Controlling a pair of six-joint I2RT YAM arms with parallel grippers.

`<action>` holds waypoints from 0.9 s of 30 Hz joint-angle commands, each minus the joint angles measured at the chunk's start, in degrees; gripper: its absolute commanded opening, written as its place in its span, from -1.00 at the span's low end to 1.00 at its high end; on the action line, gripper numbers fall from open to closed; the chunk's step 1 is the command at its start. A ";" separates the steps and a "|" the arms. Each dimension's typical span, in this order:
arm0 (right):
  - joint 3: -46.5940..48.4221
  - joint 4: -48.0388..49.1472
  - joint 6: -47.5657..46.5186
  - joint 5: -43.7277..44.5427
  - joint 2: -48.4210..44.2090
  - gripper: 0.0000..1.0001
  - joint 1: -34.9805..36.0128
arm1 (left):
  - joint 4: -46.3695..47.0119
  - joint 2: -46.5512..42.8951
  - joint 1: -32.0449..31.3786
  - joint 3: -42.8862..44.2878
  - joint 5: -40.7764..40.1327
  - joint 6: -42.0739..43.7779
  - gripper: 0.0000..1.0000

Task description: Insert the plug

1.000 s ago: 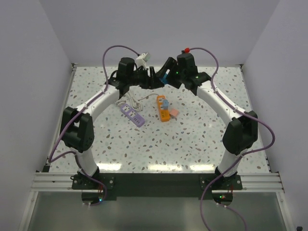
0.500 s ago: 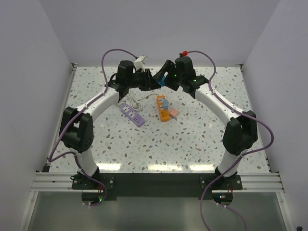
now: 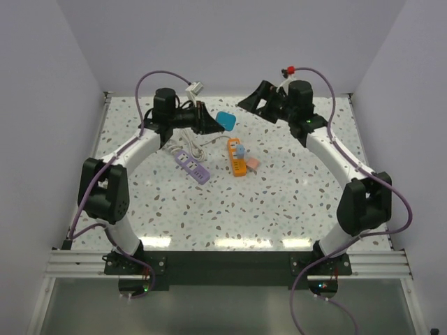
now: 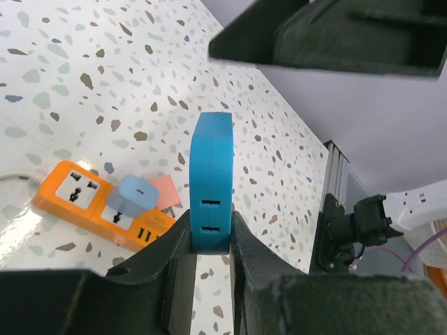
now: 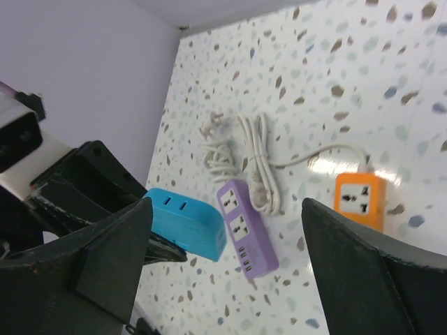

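The blue plug [image 3: 225, 121] hangs in the air above the back of the table, with my left gripper [image 3: 209, 123] shut on one end of it. The left wrist view shows the plug [image 4: 211, 181] standing upright, clamped between both fingers of the left gripper [image 4: 211, 230]. My right gripper [image 3: 253, 101] stands open and apart from the plug, to its right. Between the right gripper's [image 5: 227, 206] wide black fingers I see the plug [image 5: 188, 223] from the side, two slots in its end face.
A purple power strip [image 3: 191, 165] with a coiled white cable [image 5: 251, 157] lies on the speckled table. An orange power strip [image 3: 237, 157] lies beside it, a light blue charger [image 4: 136, 194] plugged into it and a pink piece [image 4: 164, 188] next to it.
The two grippers met over the plug. The left one shut on it, the right one opened and drew back to the right. The left arm carried the plug slightly left.
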 commanded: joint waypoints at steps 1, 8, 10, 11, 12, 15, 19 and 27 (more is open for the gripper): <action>-1.36 8.93 -7.56 -4.91 -4.93 0.82 -5.47 | -1.28 -2.01 1.89 3.09 7.84 4.49 -1.00; 2.23 15.45 -6.08 -28.45 1.28 0.82 -9.26 | 2.13 -1.39 1.89 4.06 17.49 1.17 -1.00; 4.26 17.90 -2.92 -35.23 2.79 0.77 -9.18 | 5.27 -1.39 1.89 3.80 21.10 -1.82 -1.00; 4.78 18.87 -2.38 -36.47 3.23 0.77 -9.00 | 5.99 -1.48 1.89 3.71 22.42 -2.61 -1.00; 5.40 18.27 -2.38 -38.65 3.67 0.77 -8.83 | 6.17 -1.57 1.89 3.97 22.87 -3.14 -1.00; 8.39 13.80 -4.30 -42.00 4.90 0.75 -7.51 | 5.91 -1.30 1.80 4.15 24.27 -3.58 -1.00; 10.50 8.95 -7.56 -44.21 5.78 0.62 -4.87 | 5.65 -1.13 1.54 4.23 24.54 -3.94 -1.00; 11.11 2.28 -10.28 -47.64 6.23 0.19 -1.80 | 5.21 -0.51 0.93 5.03 24.37 -4.20 -1.00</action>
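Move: The blue plug sits in the left fingers, its middle about 2 cm right and 1 cm ahead of that hand point. From the open right hand it lies some 7 cm left, 4 cm back and 3 cm lower. On the table, roughly 25 cm below the right hand, are the pale blue plug in the orange strip, about 2 cm left and 3 cm ahead, and the pink plug, 3 cm right and 1 cm back. The blue plug stays gripped by the left hand, which draws it back about 5 cm, lifts it slightly less and swings clockwise. The empty right hand first pulls off to the right and up, then comes left and back towards the plug, turning some 40 degrees counter-clockwise with fingertips tilting up, fingers narrowing partway around its free end. ##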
